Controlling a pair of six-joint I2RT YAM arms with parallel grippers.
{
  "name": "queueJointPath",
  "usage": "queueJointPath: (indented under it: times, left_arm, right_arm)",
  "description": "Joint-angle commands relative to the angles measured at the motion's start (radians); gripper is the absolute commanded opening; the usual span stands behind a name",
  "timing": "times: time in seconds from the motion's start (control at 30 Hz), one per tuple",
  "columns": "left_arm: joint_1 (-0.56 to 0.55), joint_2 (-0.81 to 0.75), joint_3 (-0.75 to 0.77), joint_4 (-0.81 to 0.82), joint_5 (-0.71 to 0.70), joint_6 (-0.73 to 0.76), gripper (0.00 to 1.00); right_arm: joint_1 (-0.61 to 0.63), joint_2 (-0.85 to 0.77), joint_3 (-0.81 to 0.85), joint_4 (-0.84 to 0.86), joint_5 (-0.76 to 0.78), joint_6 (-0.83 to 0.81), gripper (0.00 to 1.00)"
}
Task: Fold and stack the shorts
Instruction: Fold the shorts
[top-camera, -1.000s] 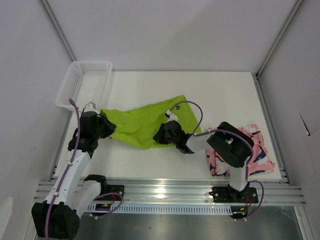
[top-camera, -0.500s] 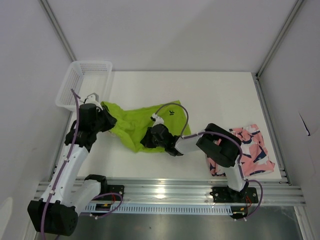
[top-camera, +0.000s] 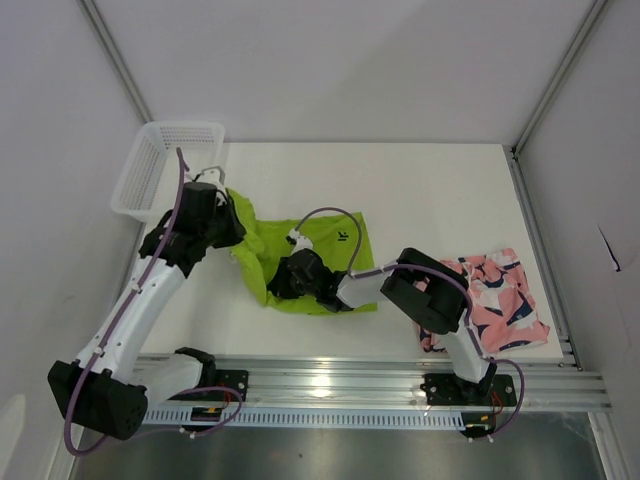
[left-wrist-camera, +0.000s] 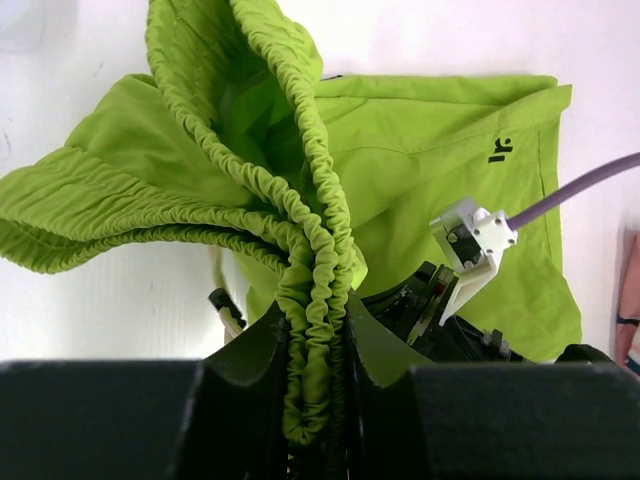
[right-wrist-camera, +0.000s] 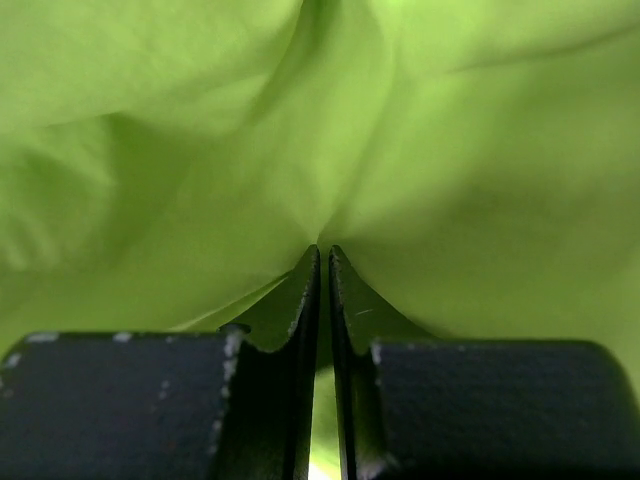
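Note:
The lime green shorts (top-camera: 262, 252) lie bunched at the table's middle left, their small dark logo (top-camera: 343, 237) facing up. My left gripper (top-camera: 229, 224) is shut on the gathered elastic waistband (left-wrist-camera: 316, 300) at the shorts' far left corner and holds it raised. My right gripper (top-camera: 286, 281) is shut on a pinch of the green fabric (right-wrist-camera: 450, 150) at the near side; the cloth fills the right wrist view. The right arm's wrist (left-wrist-camera: 470, 240) shows in the left wrist view, over the shorts (left-wrist-camera: 420, 170). The pink printed shorts (top-camera: 503, 303) lie folded at the near right.
A white mesh basket (top-camera: 150, 170) stands at the far left corner, just beyond my left gripper. Metal rails (top-camera: 350, 380) run along the near edge. White walls enclose the table on three sides.
My left gripper has carried the waistband farther back and to the right. My right gripper has dragged its pinch of fabric to the left, so the green shorts have gathered narrower.

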Motion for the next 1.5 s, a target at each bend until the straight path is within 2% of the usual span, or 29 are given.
queueJointPath:
  times: [0.0,0.2,0.3,0.4,0.5,0.67,0.73,0.8,0.83,0.9,1.0,1.03,1.13,1.23,1.37,1.4,1.47]
  left_arm:
    - [-0.024,0.013,0.077,-0.054,-0.067,0.045,0.00]
    - [-0.006,-0.053,-0.021,-0.030,-0.057,-0.052,0.01]
    - [0.016,-0.125,-0.140,0.007,-0.041,-0.110,0.00]
    - [0.098,-0.206,-0.245,0.036,0.015,-0.151,0.00]
    - [0.183,-0.268,-0.365,0.089,0.134,-0.184,0.00]
    - [0.187,-0.354,-0.475,0.142,0.181,-0.276,0.00]
    - [0.187,-0.368,-0.507,0.176,0.197,-0.305,0.00]
    - [0.189,-0.360,-0.538,0.190,0.212,-0.320,0.00]
    - [0.191,-0.354,-0.550,0.195,0.215,-0.335,0.00]
    - [0.201,-0.325,-0.567,0.201,0.240,-0.348,0.00]
    - [0.227,-0.286,-0.569,0.198,0.266,-0.362,0.00]
    - [0.233,-0.282,-0.569,0.195,0.272,-0.365,0.00]
    - [0.257,-0.266,-0.567,0.188,0.290,-0.368,0.00]
    - [0.289,-0.242,-0.555,0.175,0.321,-0.371,0.00]
    - [0.290,-0.207,-0.537,0.129,0.323,-0.372,0.00]
    - [0.290,-0.194,-0.529,0.113,0.315,-0.374,0.00]
    - [0.292,-0.182,-0.507,0.080,0.307,-0.371,0.00]
  right_arm:
    - [0.003,0.048,0.007,-0.062,-0.014,0.023,0.10]
    - [-0.059,-0.056,-0.048,-0.120,-0.008,-0.004,0.10]
    - [-0.099,-0.096,-0.086,-0.165,-0.014,-0.020,0.10]
    - [-0.133,-0.121,-0.155,-0.174,-0.048,-0.034,0.10]
    - [-0.156,-0.152,-0.220,-0.183,-0.046,-0.052,0.09]
    - [-0.188,-0.190,-0.264,-0.213,-0.060,-0.093,0.11]
    - [-0.207,-0.221,-0.260,-0.217,-0.084,-0.116,0.15]
    - [-0.213,-0.247,-0.229,-0.225,-0.106,-0.177,0.25]
    - [-0.210,-0.271,-0.214,-0.242,-0.106,-0.207,0.35]
    - [-0.205,-0.297,-0.183,-0.269,-0.107,-0.271,0.40]
    - [-0.184,-0.354,-0.168,-0.242,-0.109,-0.424,0.51]
    - [-0.170,-0.378,-0.171,-0.231,-0.120,-0.499,0.59]
    - [-0.145,-0.409,-0.177,-0.176,-0.161,-0.636,0.69]
    - [-0.093,-0.435,-0.175,-0.144,-0.192,-0.766,0.74]
    - [0.014,-0.480,-0.195,-0.073,-0.147,-0.883,0.76]
    - [0.026,-0.478,-0.186,-0.070,-0.135,-0.902,0.80]
    - [0.062,-0.451,-0.120,-0.102,-0.117,-0.948,0.81]
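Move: The left hand holds the green shorts' waistband; the bare table spot it is taken to lies about 7 cm back, 2 cm left and 20 cm below, with the white basket some 19 cm ahead, 15 cm left and 15 cm lower. From the right hand, already down on the green shorts, their middle is roughly 7 cm ahead, 10 cm right and 1 cm below; the pink shorts lie about 48 cm right, 2 cm back, level in height. Right hand drags the shorts 11 cm right, opens and rises; left lowers the waistband 14 cm, drawing back. ##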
